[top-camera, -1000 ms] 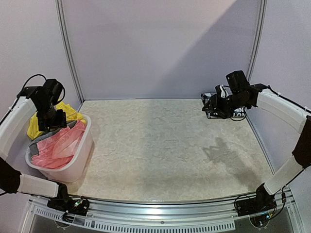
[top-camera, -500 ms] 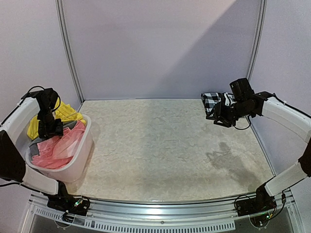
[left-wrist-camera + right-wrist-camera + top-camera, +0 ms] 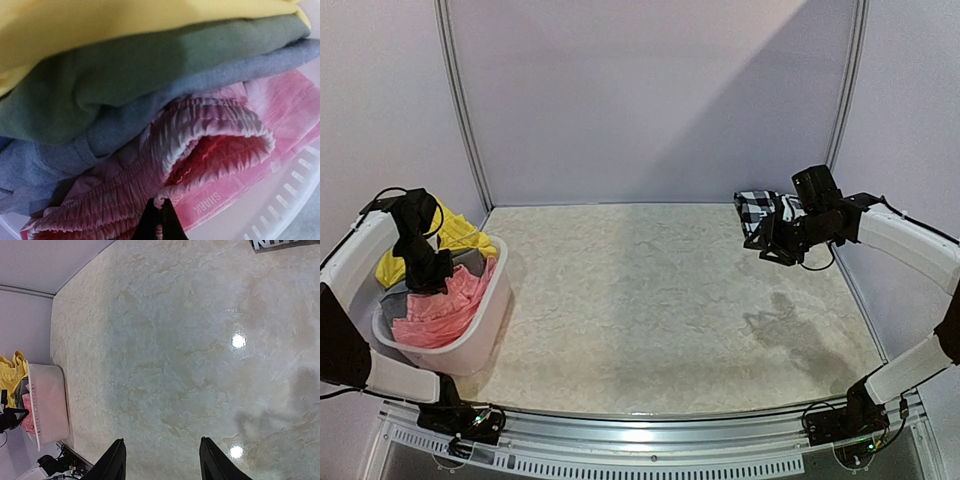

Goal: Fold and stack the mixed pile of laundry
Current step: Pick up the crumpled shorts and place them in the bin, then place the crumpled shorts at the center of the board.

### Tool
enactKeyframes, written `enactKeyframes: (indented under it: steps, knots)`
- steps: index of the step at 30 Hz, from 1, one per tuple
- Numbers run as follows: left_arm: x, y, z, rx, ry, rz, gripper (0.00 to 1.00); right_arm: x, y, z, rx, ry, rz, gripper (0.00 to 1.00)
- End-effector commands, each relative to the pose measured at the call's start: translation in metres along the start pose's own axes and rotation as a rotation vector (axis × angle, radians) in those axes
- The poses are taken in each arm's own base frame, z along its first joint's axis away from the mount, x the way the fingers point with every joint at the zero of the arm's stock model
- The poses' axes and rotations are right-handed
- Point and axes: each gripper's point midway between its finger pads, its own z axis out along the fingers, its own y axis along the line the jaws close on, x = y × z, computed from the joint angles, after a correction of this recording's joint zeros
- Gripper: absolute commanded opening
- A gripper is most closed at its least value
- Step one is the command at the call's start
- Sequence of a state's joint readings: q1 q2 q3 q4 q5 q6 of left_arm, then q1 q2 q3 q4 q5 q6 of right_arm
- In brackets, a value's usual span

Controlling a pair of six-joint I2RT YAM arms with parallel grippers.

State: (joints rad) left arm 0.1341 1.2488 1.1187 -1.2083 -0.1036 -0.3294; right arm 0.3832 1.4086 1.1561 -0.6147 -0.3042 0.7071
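Note:
The laundry pile lies in a white basket [image 3: 480, 335] at the left. It holds a yellow garment [image 3: 460, 235] [image 3: 100, 20], a grey one [image 3: 125, 75] and a pink piece [image 3: 440, 310] [image 3: 225, 165] with an elastic waistband and a lettered label. My left gripper [image 3: 428, 275] [image 3: 160, 220] is down in the basket, shut on a fold of the pink piece's waistband. The black-and-white checked shirt [image 3: 755, 207] lies folded at the table's back right; an edge of its white lettering [image 3: 275, 244] shows. My right gripper [image 3: 765, 240] [image 3: 162, 440] hovers open beside it, holding nothing.
The marbled tabletop [image 3: 650, 300] runs between basket and shirt. Pale walls with metal posts [image 3: 460, 100] close in the back and sides. The basket [image 3: 50, 405] sits at the table's left edge, with the yellow garment hanging over its far rim.
My left gripper sank into the basket and shut on the pink piece's waistband. My right arm came a little toward the front, uncovering more of the checked shirt, then held still.

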Motion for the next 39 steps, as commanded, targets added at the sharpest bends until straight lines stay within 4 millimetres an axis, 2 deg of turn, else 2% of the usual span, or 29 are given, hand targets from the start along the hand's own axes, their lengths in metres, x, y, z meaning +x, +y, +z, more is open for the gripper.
enactKeyframes:
  steps: [1,4,8,11,16,21,24,25,29,32,35,37,39]
  knots:
    - [-0.004,-0.01,-0.018,0.08,-0.054,-0.035,0.0,0.001,-0.002,-0.004,0.002,-0.024,0.006,0.51]
    - [-0.011,-0.015,-0.037,0.088,-0.088,-0.025,0.0,0.002,-0.001,-0.007,-0.001,-0.032,0.01,0.51]
    - [-0.026,-0.037,-0.066,0.177,-0.172,-0.008,0.0,-0.001,0.005,-0.013,-0.015,-0.04,0.01,0.51]
    - [-0.043,-0.053,-0.103,0.243,-0.291,0.015,0.0,-0.006,0.012,-0.021,-0.023,-0.05,0.003,0.5]
    - [-0.069,-0.072,-0.172,0.357,-0.474,0.018,0.0,-0.02,0.031,-0.038,-0.045,-0.075,-0.027,0.51]
    - [-0.089,-0.104,-0.245,0.565,-0.63,0.066,0.0,-0.031,0.048,-0.055,-0.068,-0.103,-0.052,0.5]
    - [-0.106,-0.115,-0.293,0.663,-0.748,0.065,0.0,-0.038,0.059,-0.065,-0.081,-0.12,-0.067,0.5]
    - [-0.112,-0.118,-0.315,0.704,-0.797,0.058,0.0,-0.04,0.062,-0.07,-0.086,-0.127,-0.072,0.5]
    - [-0.129,-0.14,-0.381,0.886,-0.913,0.059,0.0,-0.052,0.075,-0.087,-0.085,-0.159,-0.1,0.5]
    - [-0.125,-0.167,-0.43,1.052,-0.984,0.101,0.0,-0.058,0.081,-0.099,-0.078,-0.183,-0.118,0.51]
    - [-0.113,-0.193,-0.458,1.187,-0.995,0.117,0.0,-0.061,0.083,-0.113,-0.064,-0.21,-0.13,0.51]
    - [-0.1,-0.221,-0.458,1.26,-0.935,0.144,0.0,-0.062,0.079,-0.121,-0.036,-0.233,-0.134,0.52]
    - [-0.077,-0.263,-0.443,1.299,-0.831,0.225,0.0,-0.061,0.071,-0.13,0.001,-0.259,-0.133,0.53]
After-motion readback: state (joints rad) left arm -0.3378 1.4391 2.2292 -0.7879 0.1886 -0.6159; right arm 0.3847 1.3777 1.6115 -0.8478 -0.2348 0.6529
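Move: My left hand is already shut on the pink shorts, whose bunched middle lies about 3 cm back and 3 cm below. Open table, where they could be laid, has its middle about 45 cm to the right, 6 cm ahead and 15 cm lower. The yellow cloth is some 12 cm ahead and 1 cm left, the grey cloth 4 cm ahead and 3 cm left, slightly lower. From my right hand, the table's middle is 20 cm left, 3 cm back, 18 cm below. Keeping its pinch on the waistband, my left hand hauls the pink shorts up out of the bin, about 44 cm, easing forward and then swinging right by some 20 cm towards the open table while the fingers tip from straight down to nearly level. Meanwhile my empty right hand, still half open, rises about 16 cm. ##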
